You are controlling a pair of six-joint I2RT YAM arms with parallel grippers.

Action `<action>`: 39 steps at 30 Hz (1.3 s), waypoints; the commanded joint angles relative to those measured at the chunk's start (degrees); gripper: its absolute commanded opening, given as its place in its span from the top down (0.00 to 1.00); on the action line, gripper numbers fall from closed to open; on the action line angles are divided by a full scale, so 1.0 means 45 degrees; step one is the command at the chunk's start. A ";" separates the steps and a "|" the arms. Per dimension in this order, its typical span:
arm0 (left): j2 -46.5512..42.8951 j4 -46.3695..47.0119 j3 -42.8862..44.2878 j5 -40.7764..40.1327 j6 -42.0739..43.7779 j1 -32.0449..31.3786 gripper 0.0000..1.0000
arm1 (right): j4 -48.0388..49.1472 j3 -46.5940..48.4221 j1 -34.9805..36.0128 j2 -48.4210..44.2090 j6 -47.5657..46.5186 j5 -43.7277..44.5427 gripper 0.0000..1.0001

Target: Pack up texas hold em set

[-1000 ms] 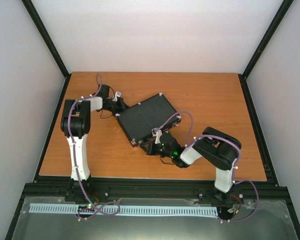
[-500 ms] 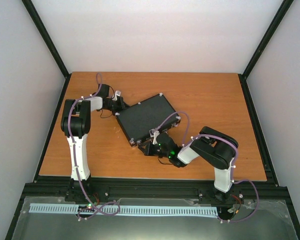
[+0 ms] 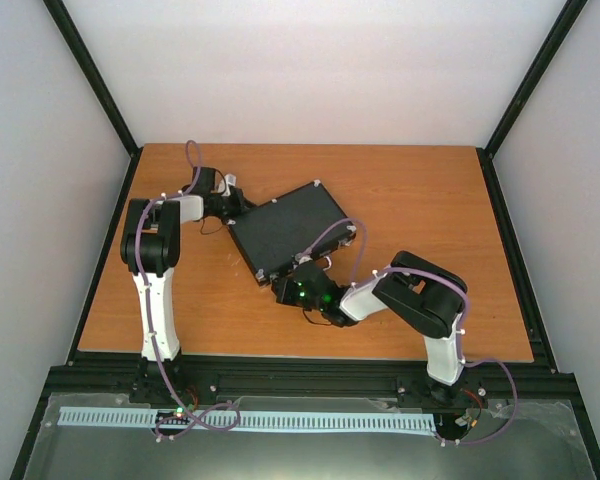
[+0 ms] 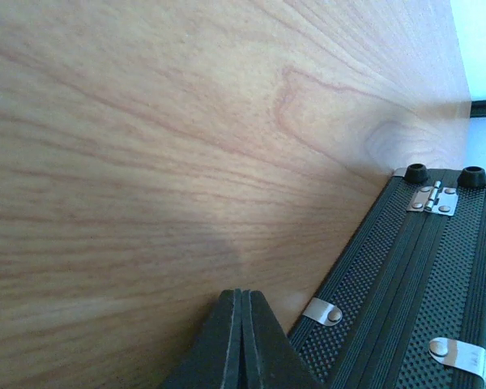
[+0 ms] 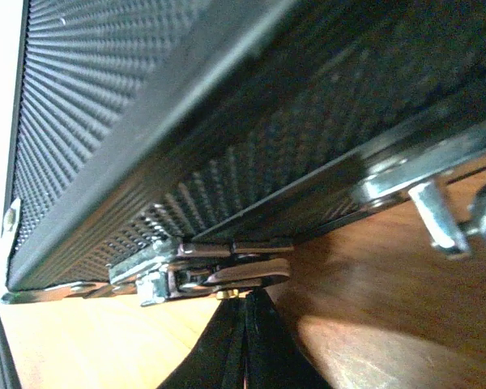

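Note:
The texas hold em set shows as a closed black briefcase, lying flat and askew on the wooden table. My left gripper is shut and empty, its tips low over the wood beside the case's hinged back edge, near a silver hinge. My right gripper is also shut, tips pressed just under a silver latch on the case's front edge. In the right wrist view the chrome handle mount shows to the right. In the left wrist view, my left gripper sits right against the case.
Black frame rails run along the table's near edge by the arm bases. White walls enclose the table at back and sides. Purple cables loop from the right arm over the case's near corner.
The right gripper has shifted slightly left along with the case. The case has shifted slightly left and back, and the left gripper backed off with it.

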 commanded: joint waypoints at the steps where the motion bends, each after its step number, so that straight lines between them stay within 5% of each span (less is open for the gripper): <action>1: 0.1248 -0.3420 -0.1684 -0.0266 -0.0364 -0.0896 0.99 | -0.2606 0.0618 -0.0621 0.1468 0.1089 0.2871 0.97; 7: 0.1383 -0.3848 -0.0884 -0.0316 -0.0284 -0.0892 0.99 | -0.3993 0.0270 -0.0534 0.0241 -0.0105 0.2740 0.97; 17: 0.0897 -0.5202 0.0518 -0.0846 -0.0300 -0.0489 0.99 | -0.8035 0.0501 -0.0651 -0.4819 -0.4407 0.1412 0.97; 24: 0.0899 -0.6901 0.2709 -0.1422 0.0113 0.0477 0.99 | -1.1190 0.1170 -0.2956 -0.7529 -0.4556 0.2289 0.97; 30: 0.2284 -0.9042 0.7102 -0.1370 0.0685 0.0624 0.97 | -1.1678 0.2299 -0.6466 -0.6494 -0.5157 0.1307 0.97; 35: 0.3708 -1.0416 1.0524 -0.1311 0.0574 0.0389 0.97 | -1.1198 0.3698 -0.7396 -0.4477 -0.5995 0.0172 0.97; 39: 0.4139 -1.0336 1.1086 -0.1210 0.0253 0.0147 0.98 | -1.0843 0.4303 -0.7612 -0.3395 -0.6091 -0.0289 0.97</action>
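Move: The case's right-hand front corner lies about 14 cm ahead and 20 cm to the right of the right hand, with the handle roughly 7 cm ahead and 12 cm right of that hand and the case's middle some 14 cm ahead and 4 cm right. From the left hand, at the back side near its left end, the case's middle is about 7 cm back and 10 cm right, and its left-hand back corner about 4 cm back and 6 cm left. Leaving the front latch by the case's left end, the shut right hand slides right, rises about 13 cm and swings some 22 cm right and 15 cm forward past the handle side, rolling over about 25 degrees, then sinks 4 cm beside the right-hand front corner. The left, also shut, first edges back and right against the case's back side, then comes free forward, left and up. ##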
